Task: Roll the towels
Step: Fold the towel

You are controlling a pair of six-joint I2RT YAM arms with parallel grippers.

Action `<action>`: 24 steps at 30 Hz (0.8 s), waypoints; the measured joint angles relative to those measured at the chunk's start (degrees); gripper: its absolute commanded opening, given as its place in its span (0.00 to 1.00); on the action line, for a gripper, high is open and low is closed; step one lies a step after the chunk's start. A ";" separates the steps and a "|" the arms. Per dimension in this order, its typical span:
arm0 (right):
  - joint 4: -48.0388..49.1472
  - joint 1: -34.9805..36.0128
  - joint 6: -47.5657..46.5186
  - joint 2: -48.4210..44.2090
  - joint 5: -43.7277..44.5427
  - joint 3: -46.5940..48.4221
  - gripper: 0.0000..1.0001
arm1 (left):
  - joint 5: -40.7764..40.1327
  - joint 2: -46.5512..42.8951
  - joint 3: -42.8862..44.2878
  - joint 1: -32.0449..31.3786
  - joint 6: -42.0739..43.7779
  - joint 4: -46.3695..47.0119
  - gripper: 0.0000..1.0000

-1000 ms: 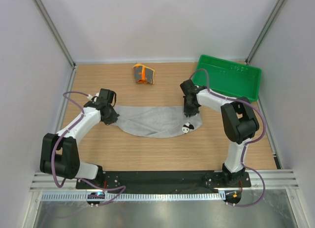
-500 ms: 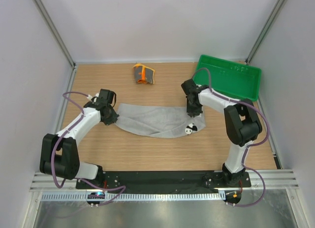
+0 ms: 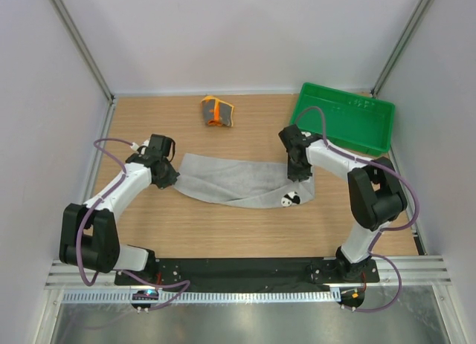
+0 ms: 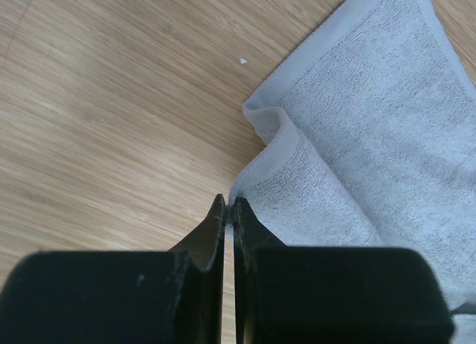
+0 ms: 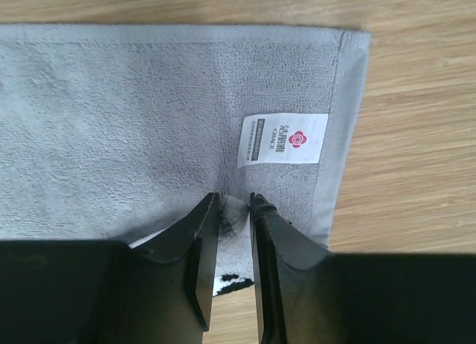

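The plain grey towel (image 3: 230,182) lies folded into a long strip across the middle of the table. My left gripper (image 3: 169,177) is shut on its left end, with the hem pinched at the tips (image 4: 229,204). My right gripper (image 3: 300,173) sits low over the right end. Its jaws (image 5: 234,203) are slightly parted, and a small ridge of grey towel (image 5: 134,114) stands between them, just below a white label (image 5: 282,140). The orange patterned towel (image 3: 216,111) lies bunched at the back of the table, away from both grippers.
A green tray (image 3: 312,91) stands at the back right, close behind the right arm. A black-and-white patch (image 3: 288,200) shows at the towel's near right corner. Metal frame posts and white walls enclose the table on three sides.
The right gripper has moved right and slightly nearer, drawing the grey towel into a straighter, flatter strip. Its jaws have parted a little. The left gripper has stayed put.
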 measured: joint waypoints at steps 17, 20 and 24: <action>0.81 0.00 0.68 -3.93 0.22 -4.20 0.01 | -1.31 -0.55 0.44 0.00 0.72 -1.49 0.00; 0.35 -0.28 1.03 -7.08 1.05 -4.24 0.01 | -2.91 -0.52 3.08 0.00 1.84 -4.07 0.00; 0.00 -1.33 1.42 -11.26 2.29 -4.20 0.01 | -5.07 -0.44 7.82 0.00 3.08 -6.40 0.00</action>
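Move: The right hand's half-open fingertips are at the ruck of grey towel near its right end, about 1 cm back and 1 cm down. From there the white label lies roughly 3 cm ahead and 2 cm right, the panda print some 5 cm back and 1 cm left, both about 2 cm below. The left hand already pinches the left edge; the towel's far-left corner is about 8 cm ahead, 3 cm right and 5 cm below. Back and down by a bit over 1 cm, the right hand settles onto the ruck near the towel's right end and shuts its fingers on it, then rises about 5 cm, drifting slightly right as it tips up. The left hand waits with its pinch kept on the left edge, then lifts some 4 cm, easing left and forward towards the far side. ##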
